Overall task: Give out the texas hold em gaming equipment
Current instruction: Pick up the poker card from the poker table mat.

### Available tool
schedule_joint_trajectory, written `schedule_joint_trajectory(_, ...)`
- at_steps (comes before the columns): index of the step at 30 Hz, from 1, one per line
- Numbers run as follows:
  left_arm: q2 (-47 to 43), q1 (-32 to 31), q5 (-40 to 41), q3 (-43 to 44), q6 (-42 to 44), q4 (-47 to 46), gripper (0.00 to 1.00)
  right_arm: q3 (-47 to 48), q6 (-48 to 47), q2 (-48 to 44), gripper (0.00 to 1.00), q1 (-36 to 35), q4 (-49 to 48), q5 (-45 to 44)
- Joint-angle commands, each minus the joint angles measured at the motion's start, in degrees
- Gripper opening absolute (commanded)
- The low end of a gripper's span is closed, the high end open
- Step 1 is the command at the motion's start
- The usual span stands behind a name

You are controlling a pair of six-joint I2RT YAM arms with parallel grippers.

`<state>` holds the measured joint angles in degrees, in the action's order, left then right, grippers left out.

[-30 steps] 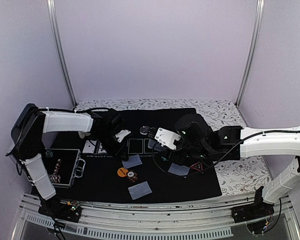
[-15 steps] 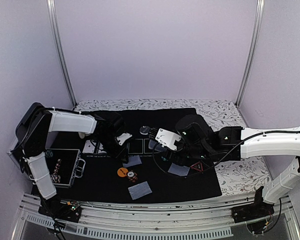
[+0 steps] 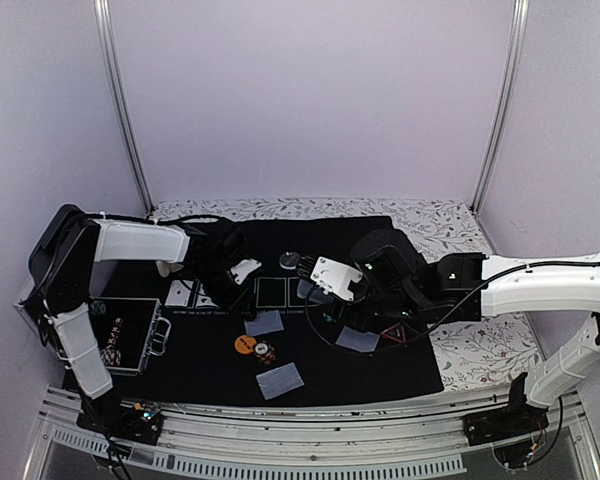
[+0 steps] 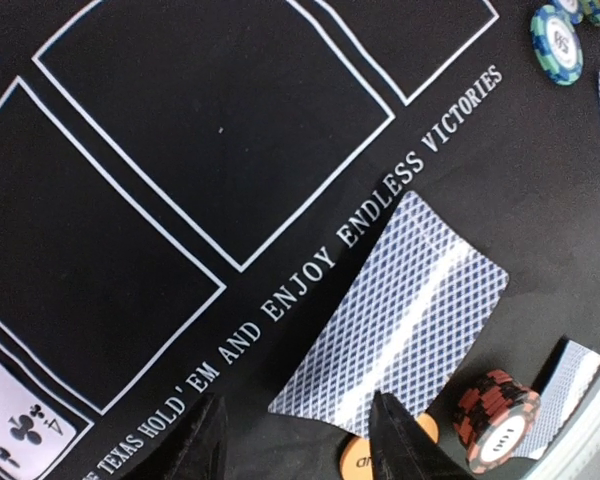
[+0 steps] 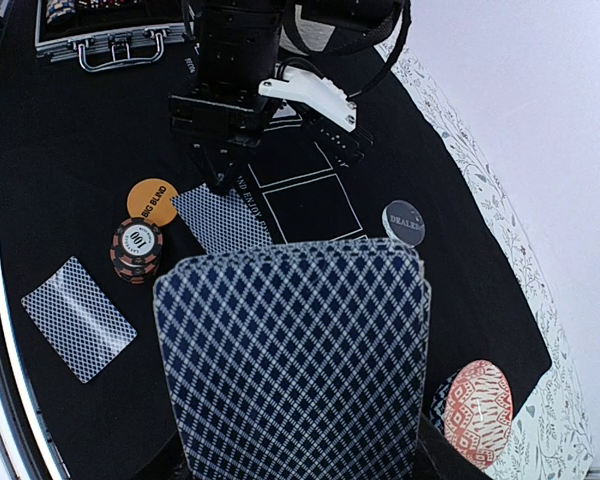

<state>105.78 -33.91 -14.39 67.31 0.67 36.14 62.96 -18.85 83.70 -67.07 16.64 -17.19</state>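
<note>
My right gripper (image 5: 295, 468) is shut on a fanned deck of blue-backed playing cards (image 5: 295, 360), held upright over the black mat (image 3: 310, 240). My left gripper (image 4: 300, 450) hangs open just above the mat with nothing between its fingers. In front of the left gripper a face-down card (image 4: 390, 325) lies flat on the mat. An orange big-blind disc (image 4: 365, 458) and a small stack of striped chips (image 4: 495, 432) sit beside that card. A second face-down card (image 3: 279, 380) lies near the front edge. The dealer disc (image 5: 404, 221) rests further back, and the triangle marker (image 3: 394, 334) lies to the right.
An open metal chip case (image 3: 120, 335) stands at the mat's left edge. A face-up clubs card (image 4: 20, 425) fills one printed box. A red patterned bowl (image 5: 477, 410) sits at the right. More chips (image 4: 558, 45) lie by another card (image 3: 357, 339).
My left gripper's jaws have opened wider above the face-down card, which stays flat on the mat. The right arm and its deck have not moved.
</note>
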Motion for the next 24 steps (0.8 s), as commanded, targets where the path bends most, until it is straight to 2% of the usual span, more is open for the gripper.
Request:
schedule_joint_trajectory(1, 2.6, 0.5, -1.1, 0.8, 1.0, 0.0, 0.50, -0.5, 0.9, -1.4, 0.51, 0.0, -1.3, 0.5)
schedule_joint_trajectory(10, 3.7, 0.3, -4.2, 0.8, 2.2, 0.0, 0.34, -0.5, 1.1, -1.3, 0.51, 0.0, -1.0, 0.4)
schedule_joint_trajectory(13, 3.8, 0.3, -4.7, 1.1, 2.3, 0.0, 0.21, -0.5, 1.0, -1.0, 0.51, 0.1, -0.9, 0.3)
schedule_joint_trajectory(16, 3.3, 0.4, -5.0, 1.3, 2.2, 0.1, 0.02, -0.2, 0.9, -1.0, 0.51, 0.0, -0.8, 0.2)
schedule_joint_trajectory(24, -3.9, 0.4, -5.3, 2.3, 0.7, 0.3, 0.00, -0.2, 0.7, -0.9, 0.51, 0.1, -0.7, 0.0)
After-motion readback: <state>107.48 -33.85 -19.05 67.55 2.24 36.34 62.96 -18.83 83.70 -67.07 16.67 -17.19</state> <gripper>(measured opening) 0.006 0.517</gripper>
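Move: Just to the left fingers' right lies the face-down card, its middle about 4 cm right, 1 cm back and 2 cm below the hand, one corner already between the open fingers. The orange big blind disc is some 6 cm straight back; the red chip stack about 8 cm back and 4 cm right; another face-down card roughly 15 cm back and 6 cm right. From the right hand the card lies about 7 cm ahead, 7 cm left and 19 cm down. Sinking about 1.5 cm to the mat, the left hand then creeps some 1 cm back and a little right while its half-open fingers close completely on the near-left corner of the card, pinching it. With the fingers shut it begins to rise, by about 1 cm. The right hand stays still and keeps hold of its deck. ##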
